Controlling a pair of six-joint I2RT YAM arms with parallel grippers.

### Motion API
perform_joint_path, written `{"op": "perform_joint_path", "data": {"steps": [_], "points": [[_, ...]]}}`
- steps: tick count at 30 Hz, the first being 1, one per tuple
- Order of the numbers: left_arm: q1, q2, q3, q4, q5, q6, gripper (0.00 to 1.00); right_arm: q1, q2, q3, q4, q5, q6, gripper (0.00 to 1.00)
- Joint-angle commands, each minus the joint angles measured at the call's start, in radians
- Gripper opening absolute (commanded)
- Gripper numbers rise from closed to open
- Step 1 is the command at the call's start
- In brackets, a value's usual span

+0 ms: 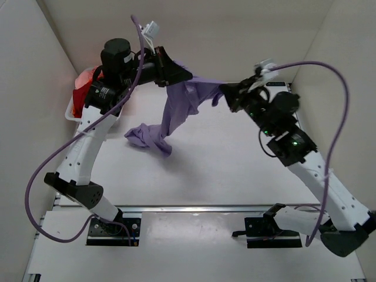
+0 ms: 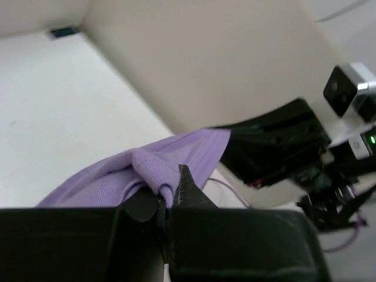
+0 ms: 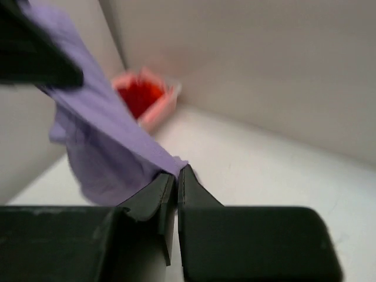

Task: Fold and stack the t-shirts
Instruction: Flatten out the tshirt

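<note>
A lavender t-shirt (image 1: 176,108) hangs in the air between my two grippers, and its lower end rests bunched on the table (image 1: 147,138). My left gripper (image 1: 176,75) is shut on a folded edge of the shirt (image 2: 117,170), with the cloth pinched at the fingertips (image 2: 170,188). My right gripper (image 1: 226,94) is shut on the shirt's other upper edge. In the right wrist view the cloth (image 3: 100,147) ends right between that gripper's closed tips (image 3: 177,175). A deep red t-shirt (image 3: 140,97) lies in the basket.
A white mesh basket (image 1: 75,111) stands at the back left against the wall, partly hidden behind my left arm. White walls (image 1: 23,88) enclose the table on the left, back and right. My right arm's black wrist (image 2: 276,147) shows close by in the left wrist view.
</note>
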Motion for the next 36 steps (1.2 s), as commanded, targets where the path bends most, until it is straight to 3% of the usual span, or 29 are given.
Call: {"op": "perform_joint_path", "data": {"steps": [1, 7, 10, 12, 14, 15, 16, 19, 21, 22, 24, 30, 32, 34, 35, 36], "points": [[0.017, -0.062, 0.094, 0.152, 0.158, -0.068, 0.0, -0.043, -0.097, 0.163, -0.049, 0.083, -0.092, 0.0], [-0.005, -0.147, -0.025, 0.336, 0.299, -0.18, 0.0, -0.055, -0.152, 0.326, -0.147, -0.033, -0.131, 0.0], [-0.008, -0.177, -0.062, 0.392, 0.336, -0.22, 0.0, -0.159, -0.193, 0.34, -0.15, -0.173, -0.096, 0.0], [0.001, -0.188, -0.073, 0.406, 0.339, -0.234, 0.0, -0.389, -0.189, 0.374, -0.143, -0.317, -0.024, 0.0], [0.014, -0.178, -0.068, 0.407, 0.34, -0.237, 0.0, -0.662, -0.167, 0.398, -0.083, -0.649, 0.079, 0.0], [0.021, -0.165, -0.059, 0.407, 0.334, -0.239, 0.0, -0.871, -0.163, 0.383, 0.024, -0.82, 0.207, 0.0], [0.032, -0.158, -0.044, 0.404, 0.331, -0.231, 0.0, -0.899, -0.152, 0.386, 0.037, -0.83, 0.249, 0.01], [0.076, -0.109, 0.028, 0.392, 0.316, -0.237, 0.01, -0.674, -0.065, 0.536, -0.147, -0.622, 0.046, 0.0], [0.078, -0.067, 0.08, 0.416, 0.32, -0.251, 0.01, -0.654, -0.002, 0.639, -0.223, -0.578, -0.014, 0.0], [0.084, -0.053, 0.087, 0.426, 0.33, -0.263, 0.0, -0.699, 0.017, 0.656, -0.224, -0.638, -0.006, 0.0], [0.077, -0.035, 0.088, 0.452, 0.337, -0.282, 0.0, -0.773, 0.012, 0.617, -0.18, -0.702, 0.058, 0.0], [0.055, -0.065, -0.014, 0.381, 0.321, -0.213, 0.01, -0.672, 0.001, 0.449, -0.187, -0.756, 0.044, 0.0], [0.053, -0.07, -0.021, 0.361, 0.31, -0.19, 0.01, -0.431, 0.009, 0.406, -0.262, -0.666, -0.024, 0.01], [0.054, -0.076, -0.039, 0.343, 0.299, -0.178, 0.01, -0.092, 0.047, 0.36, -0.305, -0.382, -0.168, 0.3], [0.061, -0.076, -0.045, 0.335, 0.291, -0.171, 0.01, -0.024, 0.081, 0.351, -0.316, -0.259, -0.195, 0.39], [0.055, -0.079, -0.051, 0.331, 0.288, -0.17, 0.01, 0.074, 0.101, 0.34, -0.319, -0.226, -0.222, 0.59]]}}
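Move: The t-shirt hangs bunched from the left fingers and is stretched across to the right fingertips; its middle is about 20 cm below the left hand and 6 cm to its left, level with it fore and aft. From the right hand that middle is some 16 cm left, 2 cm ahead and 17 cm down. The shirt's loose end lies about 15 cm left of the left hand, 2 cm ahead and 42 cm down; the basket is roughly 36 cm left, 20 cm ahead and 40 cm below that hand. Up and back together go both hands with the stretched t-shirt, about 9 cm back for the left, which keeps its pinch while turning clockwise, then eases forward. The right then sweeps some 10 cm right, away from the left hand, rises further with its fingers tipping up, and finally swings back left and down towards the shirt, opening about a third; its hold has ended. ##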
